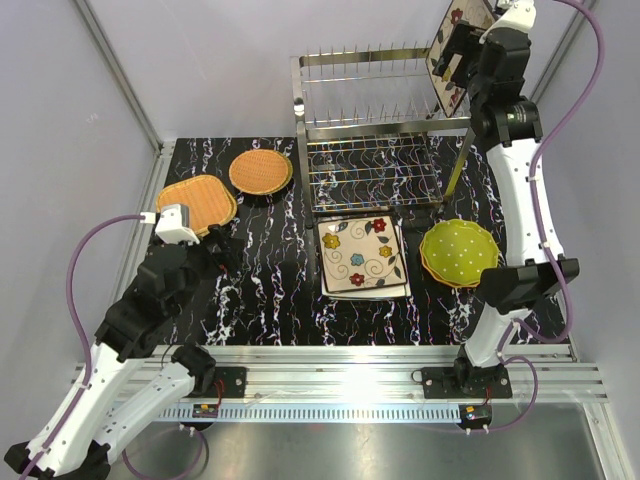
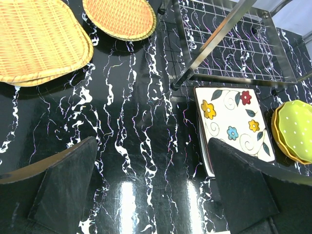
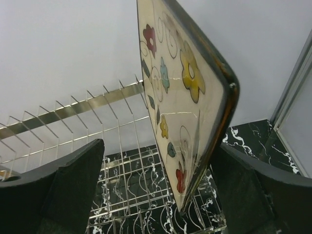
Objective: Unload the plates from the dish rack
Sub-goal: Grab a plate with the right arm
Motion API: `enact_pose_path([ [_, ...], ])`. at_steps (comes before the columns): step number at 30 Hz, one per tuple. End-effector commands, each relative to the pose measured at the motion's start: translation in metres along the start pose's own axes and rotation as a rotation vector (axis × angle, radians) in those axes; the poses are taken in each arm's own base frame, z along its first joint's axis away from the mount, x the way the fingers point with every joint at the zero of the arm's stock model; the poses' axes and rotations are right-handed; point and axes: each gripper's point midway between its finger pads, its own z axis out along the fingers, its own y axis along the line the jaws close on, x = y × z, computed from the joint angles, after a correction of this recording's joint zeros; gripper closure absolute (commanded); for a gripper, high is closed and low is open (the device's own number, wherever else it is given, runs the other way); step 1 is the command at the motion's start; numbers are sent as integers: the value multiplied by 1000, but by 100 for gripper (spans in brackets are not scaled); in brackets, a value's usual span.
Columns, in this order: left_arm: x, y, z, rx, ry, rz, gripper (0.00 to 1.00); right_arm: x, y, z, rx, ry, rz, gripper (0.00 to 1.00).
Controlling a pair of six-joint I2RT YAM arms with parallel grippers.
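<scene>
The steel dish rack (image 1: 370, 110) stands at the back of the table. One square flower-patterned plate (image 1: 449, 28) stands upright on edge at its right end. My right gripper (image 1: 462, 58) is open and straddles that plate (image 3: 187, 78), with clear room on its left side and the right finger (image 3: 243, 180) close to the dark rim. On the table lie a squarish orange woven plate (image 1: 195, 203), a round orange woven plate (image 1: 261, 171), a flowered square plate (image 1: 362, 256) and a lime-green dotted plate (image 1: 459, 252). My left gripper (image 2: 153, 163) hangs open over bare tabletop.
The rack's lower grid shelf (image 2: 229, 44) and a leg (image 2: 209, 48) sit just behind the flowered plate (image 2: 234, 122). A metal frame post (image 3: 292, 87) runs close on the right of the right arm. Grey walls enclose the black marbled table (image 1: 280, 290).
</scene>
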Motion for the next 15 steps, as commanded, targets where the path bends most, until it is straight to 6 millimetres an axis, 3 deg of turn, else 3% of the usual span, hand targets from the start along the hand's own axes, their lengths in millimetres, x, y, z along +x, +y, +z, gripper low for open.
enact_pose_path([
  [1,-7,4,5,-33,-32,-11,1,-19,-8,10,34,-78,-30,6],
  [5,-8,3,8,-39,-32,-2,1,-15,-6,21,10,-112,-82,15],
  [6,-9,3,8,-40,-33,-1,1,-6,-7,23,5,-100,-99,18],
  [15,-8,2,12,-44,-25,4,1,1,-12,40,-2,-161,-118,37],
])
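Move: The flowered plate still standing in the rack is about 11 cm ahead of the right hand, 3 cm to its right and a couple of centimetres lower; its near edge is just beyond the open fingertips. The middle of the empty upper rack lies some 12 cm ahead, 12 cm left and 12 cm down from this hand, and the green plate on the table about 19 cm back, straight below. From the left hand, the standing plate is roughly 41 cm ahead, 55 cm right and 20 cm up. Towards the last flowered plate in the rack, the right hand pushes about 4 cm forward while sinking about as far, edging slightly right, so that its fingers straddle the plate's near edge. They close by about a third on the way, and the wrist rolls nearly 10 degrees, left side dipping; whether a pad already touches can't be made out. ##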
